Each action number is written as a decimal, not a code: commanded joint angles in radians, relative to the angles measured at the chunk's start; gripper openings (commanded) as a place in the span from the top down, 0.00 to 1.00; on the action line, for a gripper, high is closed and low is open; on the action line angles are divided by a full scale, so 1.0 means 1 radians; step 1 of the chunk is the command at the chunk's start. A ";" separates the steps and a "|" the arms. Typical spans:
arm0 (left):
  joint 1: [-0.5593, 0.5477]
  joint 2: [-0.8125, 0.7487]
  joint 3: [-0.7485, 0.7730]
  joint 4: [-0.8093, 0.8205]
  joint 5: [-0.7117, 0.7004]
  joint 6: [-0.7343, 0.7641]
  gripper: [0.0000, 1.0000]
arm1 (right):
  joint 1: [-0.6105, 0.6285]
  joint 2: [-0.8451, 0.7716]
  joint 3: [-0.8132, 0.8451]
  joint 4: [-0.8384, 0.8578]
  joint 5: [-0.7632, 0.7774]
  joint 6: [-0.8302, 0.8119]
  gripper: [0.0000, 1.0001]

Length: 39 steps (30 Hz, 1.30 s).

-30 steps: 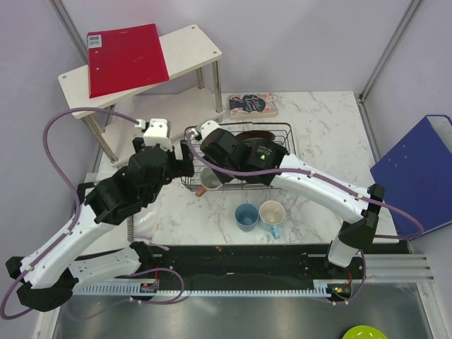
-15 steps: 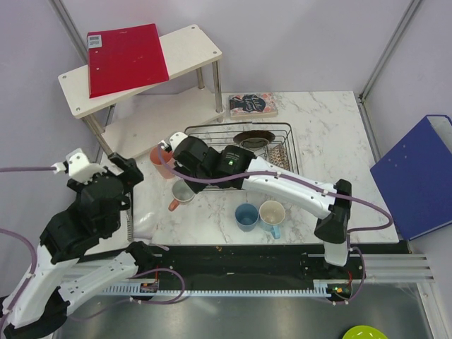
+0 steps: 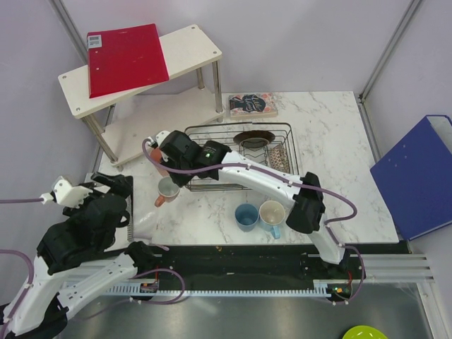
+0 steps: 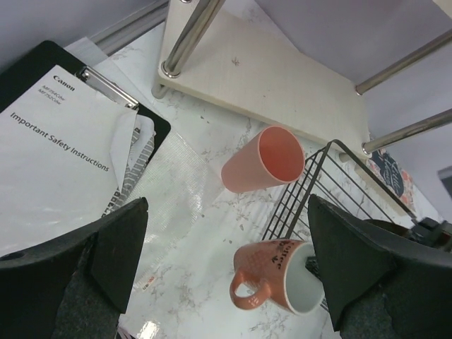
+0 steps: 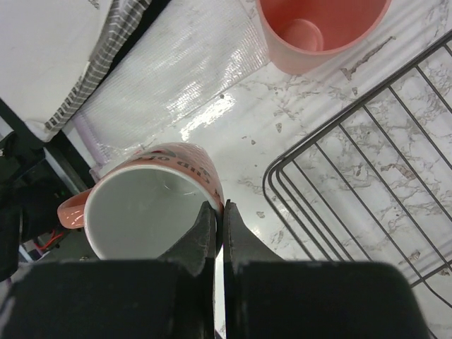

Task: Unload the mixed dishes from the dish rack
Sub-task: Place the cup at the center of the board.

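Observation:
My right gripper (image 5: 222, 206) is shut on the rim of a salmon mug (image 5: 148, 212) with a white inside. It holds the mug (image 3: 167, 189) tilted, just off the front-left corner of the dark wire dish rack (image 3: 288, 135). A salmon-pink tumbler (image 4: 263, 159) stands on the marble beside that corner, partly hidden by the right arm in the top view. In the rack are a dark plate (image 3: 254, 138) and a red-speckled bowl (image 3: 277, 157). A blue cup (image 3: 246, 216) and a light-blue mug (image 3: 272, 214) stand in front of the rack. My left gripper (image 4: 227, 205) is open and holds nothing, drawn back at the near left.
A white two-tier shelf (image 3: 191, 44) with a red folder (image 3: 127, 58) stands at the back left, a book (image 3: 252, 104) behind the rack. A clipboard with papers (image 4: 56, 141) and a plastic sleeve (image 4: 169, 183) lie left. A blue binder (image 3: 417, 176) is right, a lime-green dish (image 3: 364, 332) near bottom.
The right arm has carried the salmon mug leftward out of the rack to its front-left corner. The left arm has pulled back toward the near left, still open.

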 commanded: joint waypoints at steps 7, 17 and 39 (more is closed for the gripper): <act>0.004 -0.067 -0.052 -0.151 0.008 -0.118 0.01 | -0.046 0.139 0.114 0.097 -0.045 -0.018 1.00; 0.004 -0.067 -0.069 -0.059 0.018 -0.020 0.01 | -0.046 0.253 0.183 0.109 -0.037 -0.047 1.00; 0.004 -0.064 -0.135 0.036 0.078 0.039 0.01 | -0.023 0.340 0.202 0.118 0.142 -0.150 0.94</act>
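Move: The right hand holds the cup by its rim, over the counter just off the rack's near left corner. The cup's open spot on the counter lies about 4 cm ahead, 7 cm left and 14 cm below. The pink cup stands some 14 cm ahead and 8 cm left, 13 cm down; the dish rack's middle is about 16 cm ahead, 20 cm right and 14 cm below. From the empty left hand the spot is roughly 12 cm right, 6 cm ahead and 22 cm down. Still pinching the cup by its rim, the right hand lowers it about 10 cm to the counter at the near side of the pink cup, easing some 6 cm forward and 4 cm left and slowing near the bottom, where the wrist tilts about 10 degrees. The open, empty left hand sinks about 4 cm. ##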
